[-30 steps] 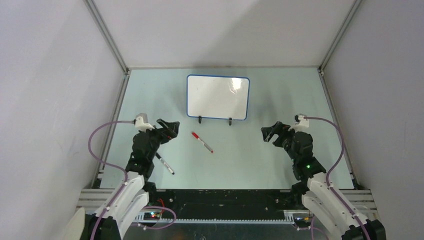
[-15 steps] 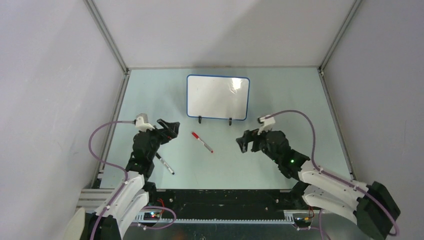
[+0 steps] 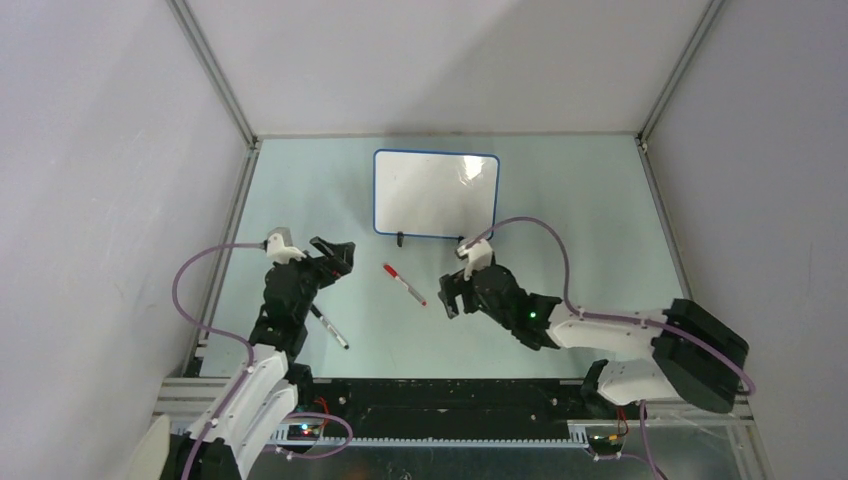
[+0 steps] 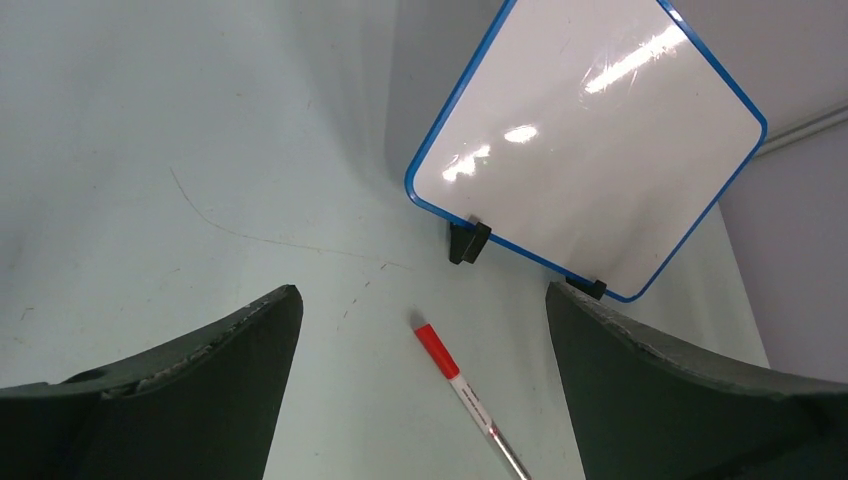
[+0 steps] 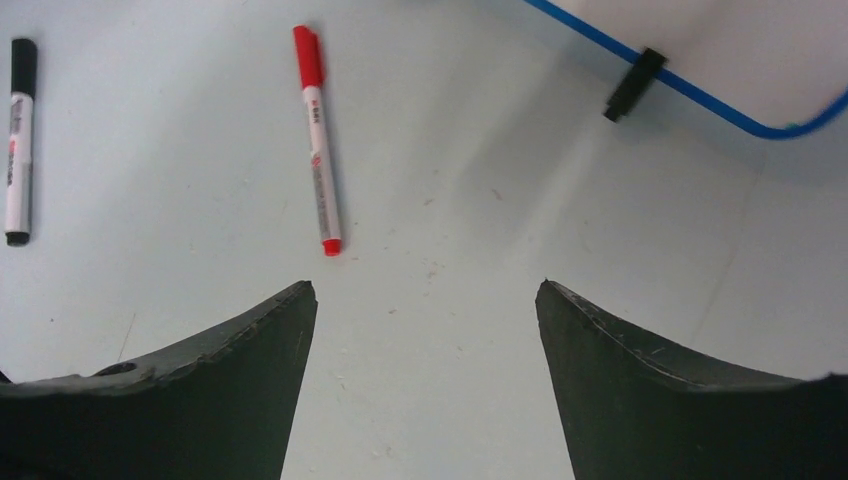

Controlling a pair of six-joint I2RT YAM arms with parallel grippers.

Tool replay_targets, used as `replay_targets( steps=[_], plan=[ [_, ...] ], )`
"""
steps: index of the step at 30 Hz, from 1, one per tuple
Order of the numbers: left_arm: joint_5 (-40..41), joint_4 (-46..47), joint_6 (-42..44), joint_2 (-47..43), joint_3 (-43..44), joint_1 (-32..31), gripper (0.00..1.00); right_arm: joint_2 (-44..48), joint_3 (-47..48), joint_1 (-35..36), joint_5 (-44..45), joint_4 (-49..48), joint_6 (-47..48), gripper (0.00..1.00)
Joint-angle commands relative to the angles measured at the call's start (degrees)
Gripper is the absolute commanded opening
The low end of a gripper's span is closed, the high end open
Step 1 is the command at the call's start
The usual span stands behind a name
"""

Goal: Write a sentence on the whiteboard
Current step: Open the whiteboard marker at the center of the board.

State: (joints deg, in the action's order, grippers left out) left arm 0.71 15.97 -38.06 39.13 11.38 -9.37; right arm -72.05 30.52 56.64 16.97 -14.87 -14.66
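The whiteboard (image 3: 436, 195) stands on two black clip feet at the back middle of the table, its blue-rimmed face (image 4: 590, 150) bare white. No sentence shows on it. A red marker (image 3: 404, 284) lies capped on the table in front of the board, also in the left wrist view (image 4: 462, 385) and the right wrist view (image 5: 317, 140). My left gripper (image 3: 340, 258) hovers open to the left of that marker, jaws wide (image 4: 422, 300) and empty. My right gripper (image 3: 450, 297) stands open just right of the marker, nothing between its fingers (image 5: 425, 290).
A black marker (image 3: 329, 328) lies near the left arm, also at the left edge of the right wrist view (image 5: 17, 140). The board's blue rim (image 5: 700, 95) and one clip foot (image 5: 633, 84) sit just beyond the right gripper. Grey walls enclose the pale green table (image 3: 560, 200).
The right arm has swung left across the table, from the right side to just right of the red marker. The left arm has barely moved. Both grippers stay open.
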Motion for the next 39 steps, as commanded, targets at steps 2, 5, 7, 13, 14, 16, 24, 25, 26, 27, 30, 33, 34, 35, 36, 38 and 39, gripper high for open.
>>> replay_targets(
  steps=[2, 5, 7, 13, 14, 16, 24, 25, 26, 27, 30, 33, 34, 35, 36, 38, 39],
  plan=[
    [2.30, -0.21, 0.35, -1.32, 2.47, -0.13, 0.99, -7.49, 9.30, 5.45, 5.94, -0.63, 4.04, 0.80],
    [2.43, -0.35, 0.36, -1.50, 2.60, -0.18, 0.99, -10.84, 12.47, 6.77, 3.80, 2.66, 5.05, 0.78],
    [2.46, -0.37, 0.31, -1.55, 2.62, -0.19, 0.99, -13.41, 13.75, 7.12, 1.98, 3.05, 5.47, 0.77],
    [2.39, -0.25, 0.11, -1.10, 2.67, -0.15, 0.99, -19.41, 18.21, 7.82, 0.82, 6.61, 5.61, 0.69],
    [2.38, -0.26, 0.05, -1.00, 2.68, -0.13, 0.99, -20.26, 19.65, 7.80, 0.09, 8.17, 5.54, 0.67],
    [2.29, -0.25, 0.01, -0.77, 2.81, -0.17, 0.99, -22.54, 21.72, 7.84, -0.49, 10.36, 4.92, 0.65],
    [2.26, -0.50, -0.08, -0.30, 3.16, -0.13, 0.99, -28.66, 26.24, 7.47, -2.37, 14.30, 3.70, 0.64],
    [2.27, -0.50, -0.08, -0.29, 3.19, -0.15, 0.99, -29.10, 27.06, 7.36, -2.95, 15.52, 3.22, 0.61],
    [2.28, -0.50, -0.12, -0.22, 3.18, -0.14, 0.99, -29.99, 27.45, 7.00, -3.46, 16.25, 3.05, 0.59],
    [2.23, -0.52, -0.16, -0.17, 3.16, -0.13, 0.99, -30.38, 28.09, 6.73, -4.74, 17.06, 2.48, 0.54],
    [2.19, -0.51, -0.24, 0.00, 3.23, -0.16, 0.99, -31.22, 28.42, 5.01, -7.61, 17.54, 0.97, 0.48],
    [2.19, -0.43, -0.38, 0.19, 3.21, -0.15, 0.99, -31.85, 28.91, 4.01, -8.48, 18.79, 0.23, 0.43],
    [2.12, -0.37, -0.40, 0.34, 3.28, -0.14, 0.99, -32.28, 29.45, 3.96, -8.24, 19.25, 0.28, 0.37],
    [2.03, -0.35, -0.43, 0.42, 3.36, -0.13, 0.99, -32.50, 29.78, 4.01, -7.56, 20.05, 0.56, 0.34],
    [1.97, -0.28, -0.47, 0.59, 3.38, -0.17, 0.99, -32.84, 30.39, 4.05, -7.21, 20.54, 0.71, 0.25],
    [1.79, -0.14, -0.60, 1.04, 3.40, -0.20, 0.99, -33.17, 31.15, 4.42, -5.21, 22.06, 1.09, 0.08],
    [1.72, -0.10, -0.60, 1.26, 3.44, -0.16, 0.99, -33.09, 31.38, 4.54, -4.59, 22.55, 1.22, 0.03]
  ],
)
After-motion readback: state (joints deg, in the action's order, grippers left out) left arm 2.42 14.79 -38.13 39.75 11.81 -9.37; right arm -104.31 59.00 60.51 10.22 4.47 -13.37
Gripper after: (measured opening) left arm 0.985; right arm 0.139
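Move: The right hand, open, hangs about 8 cm above the height of the red marker. The marker's middle lies roughly 5 cm ahead and 11 cm left of it, and its tail end about level and 7 cm left. The whiteboard's middle is some 28 cm ahead and 2 cm left, the black marker's about 5 cm back and 27 cm left. From the left hand, the red marker's middle is about 3 cm back, 13 cm right and 12 cm down. Sweep the right gripper about 8 cm left at near-constant height, then lower it some 8 cm onto the tail end of the red marker, cap pointing away, tipping the fingers some 20 degrees steeper. Narrow the fingers on the way down and bring them nearly shut, one each side of the red tail plug, to pinch it. ##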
